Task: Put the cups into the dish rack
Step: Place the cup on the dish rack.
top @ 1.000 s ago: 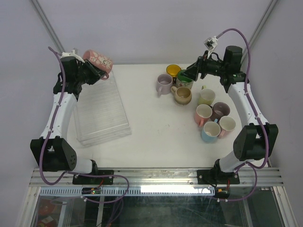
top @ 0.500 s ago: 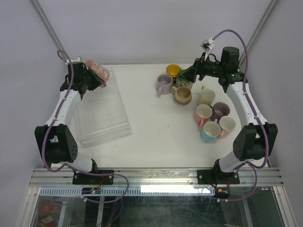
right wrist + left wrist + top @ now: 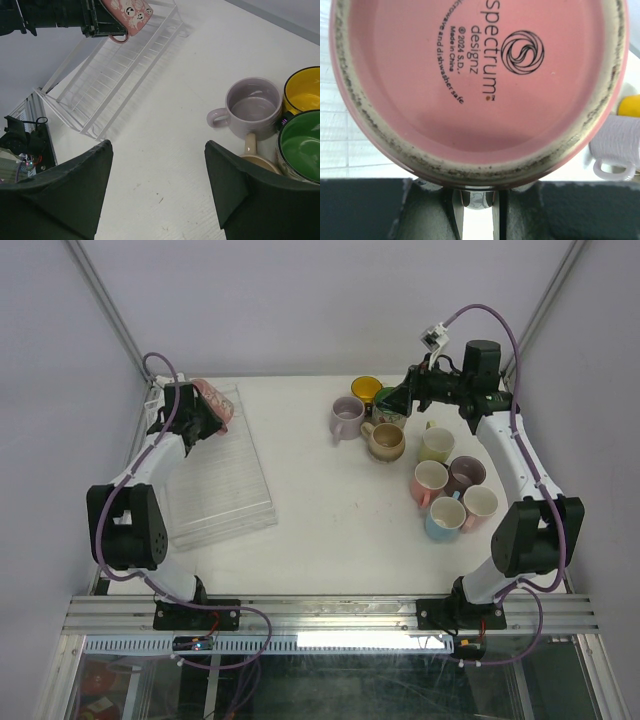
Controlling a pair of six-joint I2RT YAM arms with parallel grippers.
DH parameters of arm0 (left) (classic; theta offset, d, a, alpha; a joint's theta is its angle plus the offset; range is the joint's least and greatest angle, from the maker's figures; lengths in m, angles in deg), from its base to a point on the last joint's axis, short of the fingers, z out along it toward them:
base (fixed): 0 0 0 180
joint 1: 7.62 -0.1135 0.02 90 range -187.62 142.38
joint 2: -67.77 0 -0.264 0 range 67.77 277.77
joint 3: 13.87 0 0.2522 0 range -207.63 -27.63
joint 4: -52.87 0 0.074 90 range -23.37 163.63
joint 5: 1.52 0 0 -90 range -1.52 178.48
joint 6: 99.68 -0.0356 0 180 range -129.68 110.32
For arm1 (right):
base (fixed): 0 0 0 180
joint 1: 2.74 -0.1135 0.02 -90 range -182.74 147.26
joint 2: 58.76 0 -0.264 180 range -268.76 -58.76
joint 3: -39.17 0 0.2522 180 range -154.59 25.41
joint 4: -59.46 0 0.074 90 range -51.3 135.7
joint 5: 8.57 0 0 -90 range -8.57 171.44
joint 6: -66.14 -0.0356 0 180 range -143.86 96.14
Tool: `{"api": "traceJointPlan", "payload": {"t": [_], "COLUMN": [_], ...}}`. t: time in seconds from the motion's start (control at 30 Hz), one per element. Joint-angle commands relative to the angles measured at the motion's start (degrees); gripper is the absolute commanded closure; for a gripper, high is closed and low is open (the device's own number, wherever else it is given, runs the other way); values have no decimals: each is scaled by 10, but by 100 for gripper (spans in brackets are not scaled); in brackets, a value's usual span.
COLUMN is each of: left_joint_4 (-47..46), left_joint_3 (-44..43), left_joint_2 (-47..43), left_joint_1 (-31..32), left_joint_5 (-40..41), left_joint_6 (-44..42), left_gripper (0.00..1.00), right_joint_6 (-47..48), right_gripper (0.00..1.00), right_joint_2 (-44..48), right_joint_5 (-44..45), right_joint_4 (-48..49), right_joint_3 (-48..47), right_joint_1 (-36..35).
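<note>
My left gripper (image 3: 201,421) is shut on the handle of a pink patterned cup (image 3: 214,403), holding it over the far end of the clear dish rack (image 3: 215,485). In the left wrist view the cup's pink base (image 3: 475,75) fills the frame, and the handle sits pinched between the jaws of the left gripper (image 3: 477,200). My right gripper (image 3: 396,400) hovers open over the table by the green cup (image 3: 390,406). Between the fingers of the right gripper (image 3: 157,144) there is only bare table. Lilac (image 3: 252,107), yellow (image 3: 302,92) and green (image 3: 300,147) cups lie at the right of its wrist view.
Several more cups stand grouped at the right: beige (image 3: 385,441), cream (image 3: 437,444), pink (image 3: 430,480), mauve (image 3: 466,473), light blue (image 3: 444,517), and a pale one (image 3: 480,504). The rack's long side runs toward the near right. Frame posts rise at both back corners.
My left arm has swung down, bringing the pink cup from high in the air to just over the rack's far end. The right gripper shifted only slightly.
</note>
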Motion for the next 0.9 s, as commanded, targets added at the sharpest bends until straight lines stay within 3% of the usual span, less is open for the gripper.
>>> {"api": "traceJointPlan", "payload": {"t": [0.0, 0.87], "left_joint_4": [-131, -124], "left_joint_3": [-17, -114], "left_joint_2": [0, 116], "left_joint_1": [23, 75], "left_joint_5": [65, 165], "left_joint_6": [-37, -81], "left_gripper": [100, 100], "right_joint_6": [13, 18], "right_gripper": [24, 24], "right_joint_2": [5, 0], "right_joint_5": [6, 13], "right_joint_4": [1, -4], "right_joint_3": [-29, -32], "right_joint_1": [-5, -5]}}
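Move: The pink cup is in my left hand. The spot I take it to, inside the dish rack's far right corner, lies about 10 cm ahead, 3 cm to the right and 6 cm below. The rack's right rail passes some 8 cm to my right and 5 cm down, level with me. The rack's middle is about 8 cm back, straight below my line, 12 cm down. From my right hand the corner spot is about 36 cm left, 14 cm ahead and 22 cm lower. With fingers still shut on the pink cup, my left hand lowers it about 5 cm towards the rack's far right corner, easing forward as it sinks. Then it pushes on outward, about 4 cm forward in all, and comes up slightly at the end. Meanwhile my wrist rolls some 13 degrees, left side rising. ##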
